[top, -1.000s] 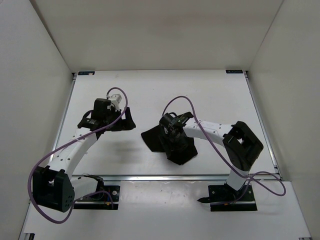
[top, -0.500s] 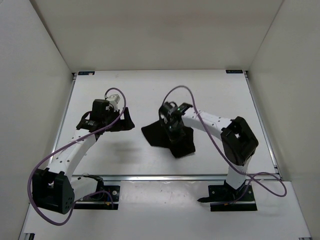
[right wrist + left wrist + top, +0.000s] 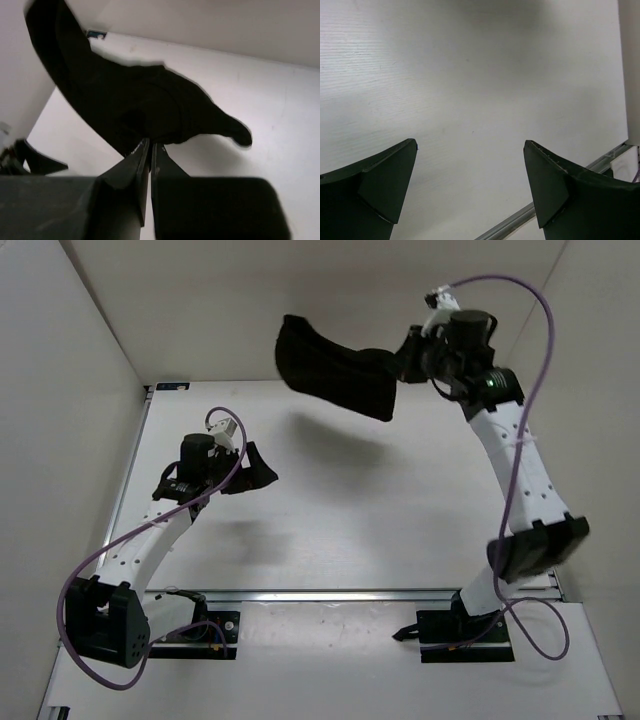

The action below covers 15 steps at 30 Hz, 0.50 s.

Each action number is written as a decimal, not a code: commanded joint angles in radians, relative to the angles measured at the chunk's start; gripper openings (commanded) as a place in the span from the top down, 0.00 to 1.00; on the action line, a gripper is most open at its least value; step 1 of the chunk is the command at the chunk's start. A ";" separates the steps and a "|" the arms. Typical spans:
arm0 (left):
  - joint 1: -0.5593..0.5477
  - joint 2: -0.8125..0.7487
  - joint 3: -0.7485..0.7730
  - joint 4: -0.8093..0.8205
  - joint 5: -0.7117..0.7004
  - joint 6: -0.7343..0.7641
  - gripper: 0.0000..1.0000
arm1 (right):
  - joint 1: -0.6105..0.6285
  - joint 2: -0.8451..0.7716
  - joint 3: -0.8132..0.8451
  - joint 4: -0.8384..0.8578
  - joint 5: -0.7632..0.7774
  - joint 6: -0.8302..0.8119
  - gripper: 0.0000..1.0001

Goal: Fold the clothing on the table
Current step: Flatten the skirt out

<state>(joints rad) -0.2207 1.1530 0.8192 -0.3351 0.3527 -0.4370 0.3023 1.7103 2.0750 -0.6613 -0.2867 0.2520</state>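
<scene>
The black clothing (image 3: 335,372) hangs high in the air over the far part of the white table (image 3: 330,530), stretched out to the left of my right gripper (image 3: 402,365). That gripper is shut on one edge of it; in the right wrist view the clothing (image 3: 135,105) spreads out just beyond the pressed-together right gripper (image 3: 150,144). My left gripper (image 3: 252,469) hovers low over the left side of the table, open. In its own view the left gripper (image 3: 470,145) has only bare tabletop between its fingers.
White walls enclose the table on three sides. A metal rail (image 3: 350,593) runs along the near edge, also seen as a rail (image 3: 520,220) in the left wrist view. Black corner brackets (image 3: 172,387) sit at the far corners.
My right gripper has shut on the clothing and swung it up off the table's middle to high over the far right. The left arm has barely moved.
</scene>
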 commanded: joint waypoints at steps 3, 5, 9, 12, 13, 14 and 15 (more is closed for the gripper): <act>-0.002 -0.013 0.011 0.080 0.072 -0.065 0.01 | -0.120 -0.222 -0.625 0.234 -0.166 0.041 1.00; -0.006 -0.004 0.008 0.091 0.088 -0.089 0.01 | -0.132 -0.273 -0.888 0.276 -0.183 0.037 1.00; -0.043 0.011 -0.024 0.160 0.088 -0.146 0.02 | -0.089 -0.380 -1.223 0.367 -0.218 0.064 1.00; -0.080 0.045 -0.048 0.232 0.103 -0.201 0.01 | -0.032 -0.448 -1.354 0.355 -0.224 0.069 1.00; -0.091 0.075 -0.049 0.257 0.109 -0.216 0.01 | -0.005 -0.474 -1.374 0.335 -0.215 0.070 0.99; -0.101 0.086 -0.045 0.266 0.111 -0.233 0.02 | 0.018 -0.485 -1.401 0.328 -0.203 0.084 1.00; -0.115 0.120 -0.043 0.290 0.126 -0.261 0.01 | 0.029 -0.509 -1.430 0.313 -0.203 0.085 1.00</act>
<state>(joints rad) -0.3031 1.2236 0.7795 -0.1413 0.4320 -0.6144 0.2935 1.3144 0.6575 -0.4252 -0.4610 0.3195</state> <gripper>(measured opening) 0.986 0.009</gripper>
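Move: High over the table, the right hand keeps the skirt by a corner; its middle hangs roughly 9 cm to the left, 5 cm ahead and 5 cm below. The bare table spot it is taken to lies about 22 cm back, 4 cm right and 39 cm below. From that spot the front rail runs some 12 cm nearer the bases, straight back. From the empty left hand the spot is about 20 cm right, 8 cm back and 14 cm below. Swinging the held skirt down fast, the right hand sinks about 36 cm and draws back some 22 cm towards the near part of the table, easing a little right at the start while the wrist tips nose-down by nearly 50 degrees. Its fingers stay shut on the corner. The open left hand slides about 5 cm right, towards the skirt, with a slight roll. ##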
